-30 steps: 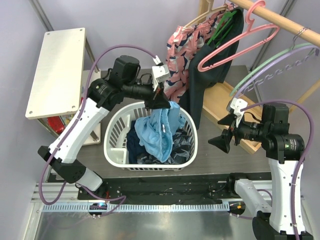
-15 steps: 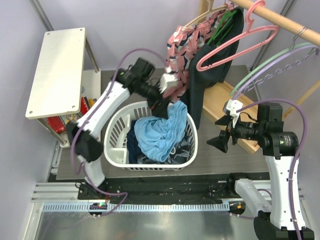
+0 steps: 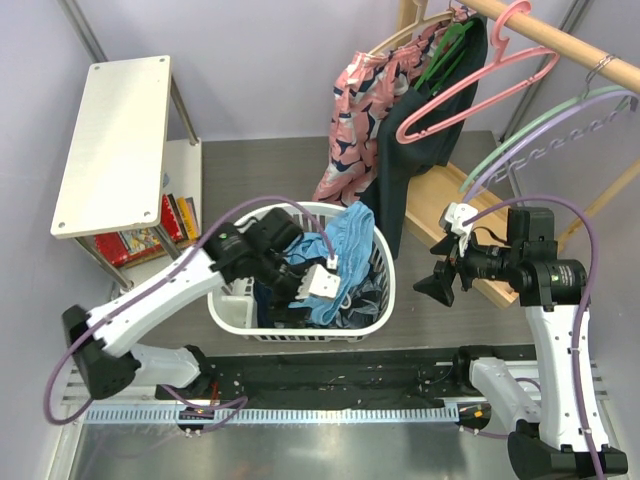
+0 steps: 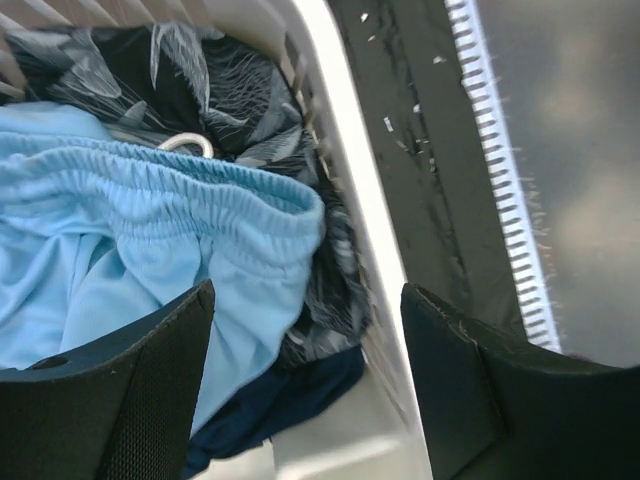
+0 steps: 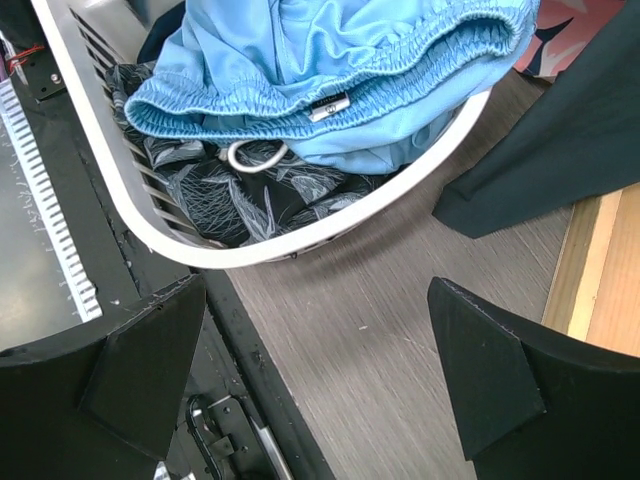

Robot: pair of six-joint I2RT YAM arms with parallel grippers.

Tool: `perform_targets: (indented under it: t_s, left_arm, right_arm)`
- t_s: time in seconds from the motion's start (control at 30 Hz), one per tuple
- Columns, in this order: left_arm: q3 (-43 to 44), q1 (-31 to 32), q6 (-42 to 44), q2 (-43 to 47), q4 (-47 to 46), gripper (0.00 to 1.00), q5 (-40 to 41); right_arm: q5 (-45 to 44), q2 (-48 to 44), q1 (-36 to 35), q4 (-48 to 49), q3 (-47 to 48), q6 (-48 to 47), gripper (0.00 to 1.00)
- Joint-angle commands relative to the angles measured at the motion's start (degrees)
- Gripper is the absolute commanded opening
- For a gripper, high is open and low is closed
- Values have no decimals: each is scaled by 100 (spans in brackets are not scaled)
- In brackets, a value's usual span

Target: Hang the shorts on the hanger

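The light blue shorts (image 3: 347, 236) lie heaped in the white laundry basket (image 3: 218, 300), one part draped over its far right rim. Their gathered waistband (image 4: 170, 185) shows in the left wrist view, and they top the pile (image 5: 330, 60) in the right wrist view. My left gripper (image 3: 316, 297) hangs low over the basket's near side, open (image 4: 305, 400), holding nothing. The pink hanger (image 3: 480, 80) hangs bare on the wooden rod at the top right. My right gripper (image 3: 433, 283) stands open (image 5: 315, 370) over the floor, right of the basket.
Dark patterned and navy clothes (image 4: 250, 80) lie under the shorts. A pink patterned garment (image 3: 350, 110) and a dark garment (image 3: 400, 170) hang from the rod, with pale green and lavender hangers (image 3: 540, 130) farther right. A white shelf (image 3: 115, 140) stands at the left.
My left gripper opened and let go of the shorts, which dropped back onto the basket. The left arm then swung down towards the basket's near side. The right arm barely moved.
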State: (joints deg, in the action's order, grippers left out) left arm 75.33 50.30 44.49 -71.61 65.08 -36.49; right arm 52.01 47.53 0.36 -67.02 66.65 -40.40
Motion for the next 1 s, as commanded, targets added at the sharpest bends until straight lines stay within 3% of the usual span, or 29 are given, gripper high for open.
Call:
perform_targets:
  t_s: [0.0,0.27,0.4,0.5,0.53,0.6,0.63,0.67,0.77,0.97]
  left_arm:
    - [-299,243,25,-326,-1056,74,432]
    - [-519,349,191,-748,-1445,63,634]
    - [-695,410,288,-775,-1445,72,459]
    - [-695,480,245,-802,-1288,68,406]
    - [-695,472,218,-793,-1244,65,406]
    - [-695,463,34,-697,-1208,46,502]
    - [-678,445,-36,-644,-1208,36,529]
    - [-599,419,-246,-591,-1199,19,546]
    - [-362,95,-755,-214,-1147,0,459]
    - [130,-1153,-828,806,-312,0,1]
  right_arm:
    - [-138,28,-36,-30,137,-161,98]
    - [-200,37,-194,-100,208,-187,98]
    - [-209,55,-203,-74,181,-187,98]
    - [-244,81,-212,-39,120,-240,98]
    - [-244,99,-221,-39,102,-266,98]
    - [-244,107,-256,-21,76,-284,98]
    - [-253,99,-273,-13,41,-284,98]
    - [-244,81,-308,22,15,-284,98]
    - [-296,55,-405,189,-65,-214,98]
    - [-507,99,-967,725,-214,243,98]
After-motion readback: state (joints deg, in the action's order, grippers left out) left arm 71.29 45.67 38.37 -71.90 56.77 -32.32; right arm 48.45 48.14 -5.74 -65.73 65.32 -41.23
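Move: The near-left end of the blue shorts' waistband lies about 7 cm below the open left hand, some 3 cm to its right and 2 cm ahead. The white hanger hook is roughly 10 cm to the hand's right, 3 cm ahead and 8 cm down, the dark patterned garment about 11 cm right, 1 cm ahead and 10 cm down. From the right hand that waistband end is about 20 cm left, 9 cm back and 13 cm down. Left hand dips about 7 cm and rightward, pinches the waistband, then lifts it 5 cm, forward and left. ##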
